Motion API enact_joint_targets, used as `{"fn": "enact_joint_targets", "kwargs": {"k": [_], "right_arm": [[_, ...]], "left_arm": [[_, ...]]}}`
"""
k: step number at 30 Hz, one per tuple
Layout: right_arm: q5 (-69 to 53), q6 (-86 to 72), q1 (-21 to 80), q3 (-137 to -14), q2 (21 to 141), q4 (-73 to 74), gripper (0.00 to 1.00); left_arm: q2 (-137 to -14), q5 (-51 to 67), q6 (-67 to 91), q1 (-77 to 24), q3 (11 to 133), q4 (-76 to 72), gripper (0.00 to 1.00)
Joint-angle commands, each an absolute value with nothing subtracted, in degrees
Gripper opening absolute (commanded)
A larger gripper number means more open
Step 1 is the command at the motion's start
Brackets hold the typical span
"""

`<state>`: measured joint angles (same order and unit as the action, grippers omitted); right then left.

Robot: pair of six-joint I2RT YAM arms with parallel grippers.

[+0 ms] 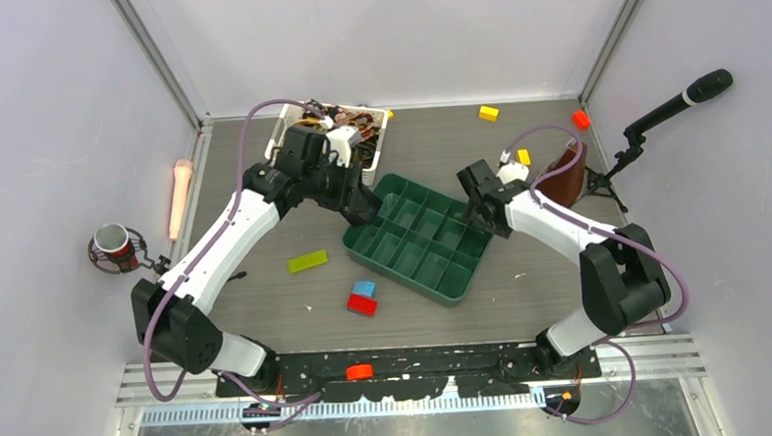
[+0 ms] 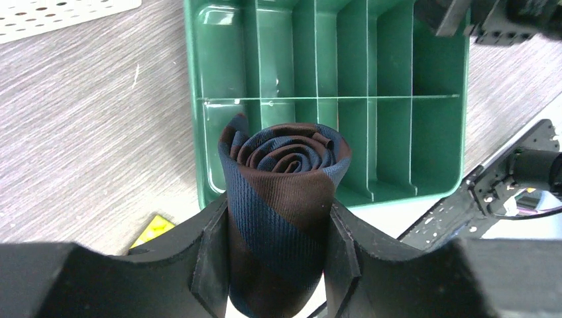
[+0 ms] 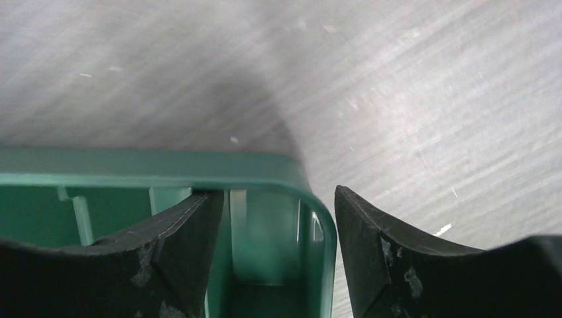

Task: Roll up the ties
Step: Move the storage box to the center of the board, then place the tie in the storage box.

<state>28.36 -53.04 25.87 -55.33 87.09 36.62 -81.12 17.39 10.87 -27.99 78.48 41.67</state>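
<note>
A tie (image 2: 285, 192) in navy and brown stripes, rolled into a tight spiral, stands upright between the fingers of my left gripper (image 2: 278, 202), which is shut on it. It hangs over the far-left compartments of the green divided tray (image 2: 391, 66). From above, the left gripper (image 1: 362, 204) is at the tray's (image 1: 433, 265) far-left corner and hides the roll. My right gripper (image 3: 276, 193) is open astride a tray corner wall (image 3: 318, 218), one finger inside and one outside; from above that gripper (image 1: 477, 214) is at the tray's right corner. More ties (image 1: 343, 117) lie tangled in a white basket.
The white basket (image 1: 384, 144) stands at the back behind the left arm. Loose bricks lie about: yellow-green (image 1: 308, 262), blue (image 1: 365, 289), red (image 1: 361, 305), yellow (image 1: 489, 113). A brown object (image 1: 562, 176) and a microphone stand (image 1: 682, 102) are at the right.
</note>
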Motion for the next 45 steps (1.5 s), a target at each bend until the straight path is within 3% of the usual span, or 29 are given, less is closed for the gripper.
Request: {"fn": "enact_joint_targets", "kwargs": {"k": [1,6,15,25,33,45], "right_arm": [[27.85,-41.45,25.92,-61.54,84.49,30.54,0.69],[20.27,-40.43,25.93,-59.43,74.58,32.62,0.70],[23.32,-42.71,25.90,-54.78,60.11,38.13,0.70],[24.52,-42.40,25.93,-54.23,61.83,39.21,0.70],[24.23,-42.65,25.93,-54.71,62.55,39.23,0.70],[25.57,-43.99,25.90,-53.99,61.70,39.21,0.70]], "left_arm": [[-83.61,15.73,9.14,-29.75,81.21,37.39,0.41],[-89.39,15.86,11.26,-31.82,85.68,33.65,0.41],[-102.24,23.28,16.19,-32.34,95.32,28.06,0.39],[-108.15,29.39,19.64,-32.87,97.66,24.82,0.39],[-110.98,26.34,17.59,-32.87,98.29,28.16,0.39],[-107.43,31.13,19.68,-36.24,104.98,31.89,0.38]]}}
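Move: Just above the storage box's right-hand corner, the right hand has its open fingers astride the wall; the box's middle lies some 13 cm left, 2 cm back and 4 cm lower. A yellow block is about 19 cm ahead and 11 cm to its right. From the left hand, holding the rolled tie, the box's middle is about 12 cm right, 1 cm back and 20 cm down; the white basket lies about 21 cm ahead, 7 cm left, and the lime block 4 cm back, 12 cm left. Nudging the corner forward and a little left for 2–3 cm while already rising, the right hand then comes free of the wall, draws back about 5 cm and ends some 10 cm higher, fingers open, wrist tipped up about 15 degrees. The left hand keeps its hold on the tie and carries it about 13 cm right, 7 cm forward and a little lower, over the box's far side. ##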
